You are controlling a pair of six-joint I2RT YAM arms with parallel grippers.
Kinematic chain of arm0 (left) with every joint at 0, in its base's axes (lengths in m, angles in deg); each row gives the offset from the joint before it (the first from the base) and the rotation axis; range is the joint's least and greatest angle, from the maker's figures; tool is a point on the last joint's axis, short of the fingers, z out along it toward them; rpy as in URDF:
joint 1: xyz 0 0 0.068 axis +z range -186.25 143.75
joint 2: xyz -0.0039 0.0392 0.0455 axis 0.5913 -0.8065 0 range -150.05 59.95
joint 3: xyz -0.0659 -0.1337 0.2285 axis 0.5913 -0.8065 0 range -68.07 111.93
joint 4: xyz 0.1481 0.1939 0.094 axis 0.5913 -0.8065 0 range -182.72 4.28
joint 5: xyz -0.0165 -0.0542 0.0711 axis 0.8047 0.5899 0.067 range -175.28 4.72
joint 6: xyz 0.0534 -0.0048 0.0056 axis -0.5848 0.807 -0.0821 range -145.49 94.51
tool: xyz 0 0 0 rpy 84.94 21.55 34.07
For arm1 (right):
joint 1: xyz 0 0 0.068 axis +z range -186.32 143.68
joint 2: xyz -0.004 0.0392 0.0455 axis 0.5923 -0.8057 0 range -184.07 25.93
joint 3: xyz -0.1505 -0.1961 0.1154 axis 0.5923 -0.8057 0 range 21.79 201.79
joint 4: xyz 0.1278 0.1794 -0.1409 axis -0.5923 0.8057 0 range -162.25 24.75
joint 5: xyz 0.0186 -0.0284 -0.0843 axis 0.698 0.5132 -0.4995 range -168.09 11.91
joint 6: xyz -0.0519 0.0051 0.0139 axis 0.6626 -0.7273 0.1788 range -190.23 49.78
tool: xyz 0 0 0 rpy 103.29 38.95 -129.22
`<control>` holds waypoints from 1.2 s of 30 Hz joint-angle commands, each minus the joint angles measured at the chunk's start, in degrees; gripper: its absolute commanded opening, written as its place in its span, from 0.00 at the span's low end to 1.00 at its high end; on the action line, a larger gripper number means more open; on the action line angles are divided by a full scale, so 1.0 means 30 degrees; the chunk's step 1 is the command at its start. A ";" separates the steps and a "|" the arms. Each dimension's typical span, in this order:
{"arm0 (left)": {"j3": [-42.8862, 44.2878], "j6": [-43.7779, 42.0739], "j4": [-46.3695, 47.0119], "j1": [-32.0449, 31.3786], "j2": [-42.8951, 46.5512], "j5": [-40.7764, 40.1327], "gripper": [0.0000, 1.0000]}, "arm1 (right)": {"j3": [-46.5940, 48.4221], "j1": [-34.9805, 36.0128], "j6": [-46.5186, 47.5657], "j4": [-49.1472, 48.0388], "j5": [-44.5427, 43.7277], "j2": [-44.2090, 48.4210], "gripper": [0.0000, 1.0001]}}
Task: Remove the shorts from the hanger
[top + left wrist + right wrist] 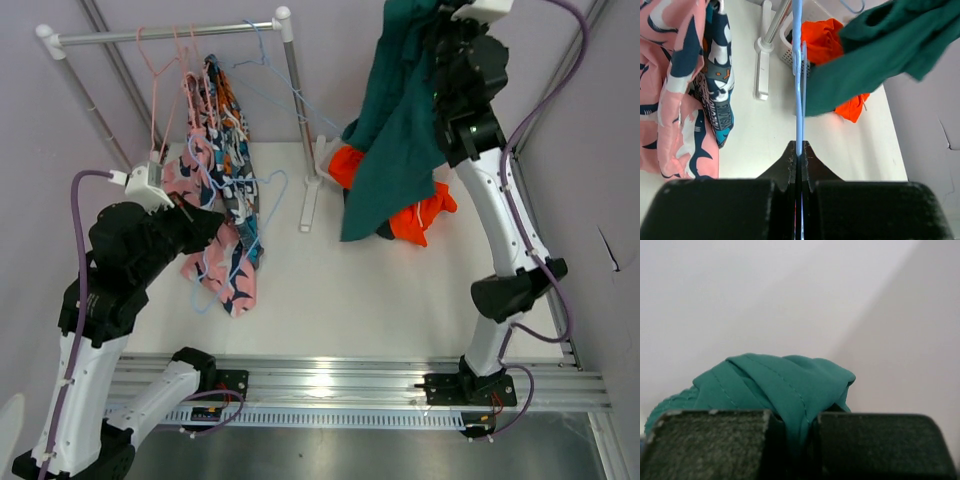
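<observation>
High at the back right, my right gripper (pixel 792 417) is shut on the teal green shorts (pixel 775 385). These teal shorts (pixel 395 130) hang in a long fold below the right gripper (pixel 437 22). My left gripper (pixel 799 148) is shut on the thin wire of a blue hanger (pixel 799 90), well above the table in front of the clothes on the rack. In the top view the left gripper (pixel 212 226) sits against the pink shark-print shorts (pixel 225 270) and the navy printed shorts (pixel 235 185), which still hang from hangers. Bright orange shorts (pixel 425 218) lie under the teal pair.
A clothes rack with a metal rod (pixel 160 36) and a white foot (pixel 762 65) stands at the back left, with pink and blue hangers (pixel 262 60) on it. A white basket (pixel 789 52) holding orange cloth sits by the rack's post. Walls close in on both sides.
</observation>
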 commanded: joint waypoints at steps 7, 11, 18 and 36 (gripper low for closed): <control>0.0044 -0.1154 0.2069 -0.0102 -0.0631 -0.1050 0.00 | 0.0638 -0.2865 -0.2292 -0.1824 0.2679 -0.3879 0.00; 0.0132 -0.1037 0.2976 -0.0102 -0.1507 -0.1021 0.00 | -0.6442 -0.2954 -0.3789 -0.5376 0.3649 -0.1917 0.00; 0.1505 -0.1065 0.4118 -0.0102 -0.3440 -0.1107 0.00 | -1.2979 -0.1465 -0.4554 -0.8303 0.4822 -0.0423 0.00; 1.1198 -0.3555 0.2630 0.0718 -1.2287 -0.3891 0.00 | -2.4347 0.0150 -1.1086 -0.6406 0.7516 0.1977 0.99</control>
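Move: My right hand, holding the teal shorts high up, has the orange shorts piled on the basket about 3 cm ahead, 7 cm left and over 50 cm below; the basket's middle is 4 cm beyond them and 2 cm farther left. My left hand holds the lower end of a freed blue hanger; the rail's middle is roughly 25 cm ahead, 7 cm left and 20 cm up. From that hand, the pink patterned shorts hang some 16 cm ahead, 6 cm left and lower; the empty blue hanger is 25 cm ahead, 11 cm right. I swing the teal shorts forward over the pile, then plunge nearly 50 cm with my right hand, curling back and a little left as its fingers tip down some 45 degrees, and open wide to let go of them low over the pile. Meanwhile my left hand keeps its pinch on the blue hanger and carries it about 15 cm forward, then also upward, towards the rail. ##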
